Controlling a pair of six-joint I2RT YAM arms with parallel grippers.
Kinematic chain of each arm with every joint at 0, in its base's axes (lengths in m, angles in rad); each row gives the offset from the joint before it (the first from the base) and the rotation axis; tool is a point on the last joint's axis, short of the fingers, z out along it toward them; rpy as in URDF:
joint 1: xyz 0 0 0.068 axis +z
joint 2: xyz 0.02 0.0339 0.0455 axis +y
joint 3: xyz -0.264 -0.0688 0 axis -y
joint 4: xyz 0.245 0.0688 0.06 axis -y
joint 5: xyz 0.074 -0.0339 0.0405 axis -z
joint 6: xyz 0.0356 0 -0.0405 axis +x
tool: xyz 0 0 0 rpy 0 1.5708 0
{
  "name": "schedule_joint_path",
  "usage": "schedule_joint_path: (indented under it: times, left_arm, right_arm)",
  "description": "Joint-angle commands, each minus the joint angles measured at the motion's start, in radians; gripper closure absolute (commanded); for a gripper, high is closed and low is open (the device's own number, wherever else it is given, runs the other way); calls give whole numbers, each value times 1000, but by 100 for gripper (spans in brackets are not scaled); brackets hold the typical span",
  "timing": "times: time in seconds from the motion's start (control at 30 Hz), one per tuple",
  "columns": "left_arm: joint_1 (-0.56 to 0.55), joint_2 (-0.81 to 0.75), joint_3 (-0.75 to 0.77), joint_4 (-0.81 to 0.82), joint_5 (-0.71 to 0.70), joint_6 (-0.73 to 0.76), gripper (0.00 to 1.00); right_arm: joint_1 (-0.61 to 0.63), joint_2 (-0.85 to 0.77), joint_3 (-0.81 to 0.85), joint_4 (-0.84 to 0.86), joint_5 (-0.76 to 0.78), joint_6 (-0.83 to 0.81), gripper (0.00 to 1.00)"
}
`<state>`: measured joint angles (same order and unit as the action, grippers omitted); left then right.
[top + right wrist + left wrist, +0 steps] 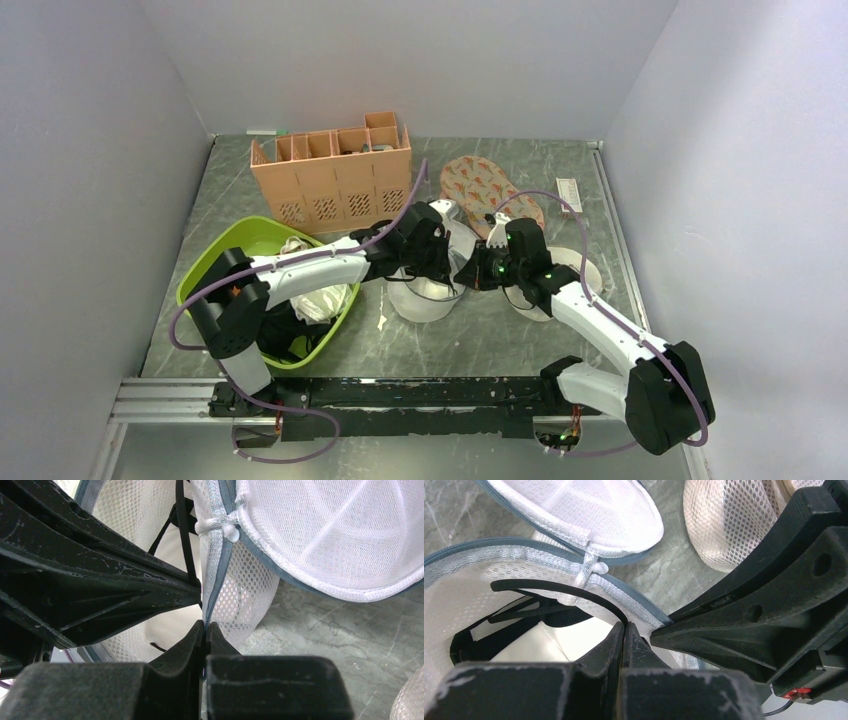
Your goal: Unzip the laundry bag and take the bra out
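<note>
The white mesh laundry bag (425, 300) stands open at mid-table, its round lid (589, 510) flipped back and still joined at the zip end. Inside lies the white bra (549, 645) with black straps. My left gripper (625, 627) is shut on a thin black bra strap (564, 587) that arcs over the bag's rim. My right gripper (205, 626) is shut on the bag's grey-zipped rim (212, 580), close beside the left gripper (100, 595). In the top view the left gripper (447, 268) and the right gripper (470, 275) meet over the bag's right edge.
A green tub (250, 235) of clothing sits at the left under my left arm. An orange slotted crate (335, 180) stands behind. A patterned oval item (485, 185) lies at the back right. A cream mesh bag (590, 272) lies by my right arm.
</note>
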<state>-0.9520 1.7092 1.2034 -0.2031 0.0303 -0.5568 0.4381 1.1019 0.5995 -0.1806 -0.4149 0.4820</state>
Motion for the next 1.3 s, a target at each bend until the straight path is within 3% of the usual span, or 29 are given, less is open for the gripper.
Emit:
schedule_joint_path:
  times: [0.0, 0.2, 0.6, 0.8, 1.27]
  left_arm:
    - [2, -81, 16, 15, -19, 30, 93]
    - [2, -281, -4, -11, -87, 98, 93]
    - [4, -557, 188, -138, -222, 329, 93]
    - [4, -631, 300, -167, -257, 436, 93]
    - [4, -687, 635, -355, -500, 602, 93]
  right_arm:
    - [6, -12, 10, 10, 16, 2, 100]
    - [5, -23, 10, 9, 42, 3, 100]
    - [7, -10, 22, 8, 52, 3, 100]
    - [7, -7, 20, 13, 51, 8, 100]
    - [7, 24, 49, 26, 42, -1, 100]
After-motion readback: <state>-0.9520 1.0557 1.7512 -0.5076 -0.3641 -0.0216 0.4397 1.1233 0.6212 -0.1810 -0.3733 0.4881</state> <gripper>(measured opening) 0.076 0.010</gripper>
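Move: The left fingers already hold the black strap of the bra, whose cups lie in the open laundry bag about 4 cm to the left and 6 cm below. The green basket is some 40 cm left and about level in reach, roughly 10 cm lower; the pink organizer stands around 22 cm farther ahead and 26 cm to the left. From the right hand, shut on the bag's rim, the laundry bag's middle is about 7 cm left and 5 cm down. Keeping its pinch on the black strap, the left hand pulls the bra up out of the laundry bag, at first nearly straight up, then up and leftward towards the green basket's side: some 43 cm up and 20 cm left, while the wrist tips up about 55 degrees until the fingers point nearly level. The right hand stays put, still pinching the bag's rim. ##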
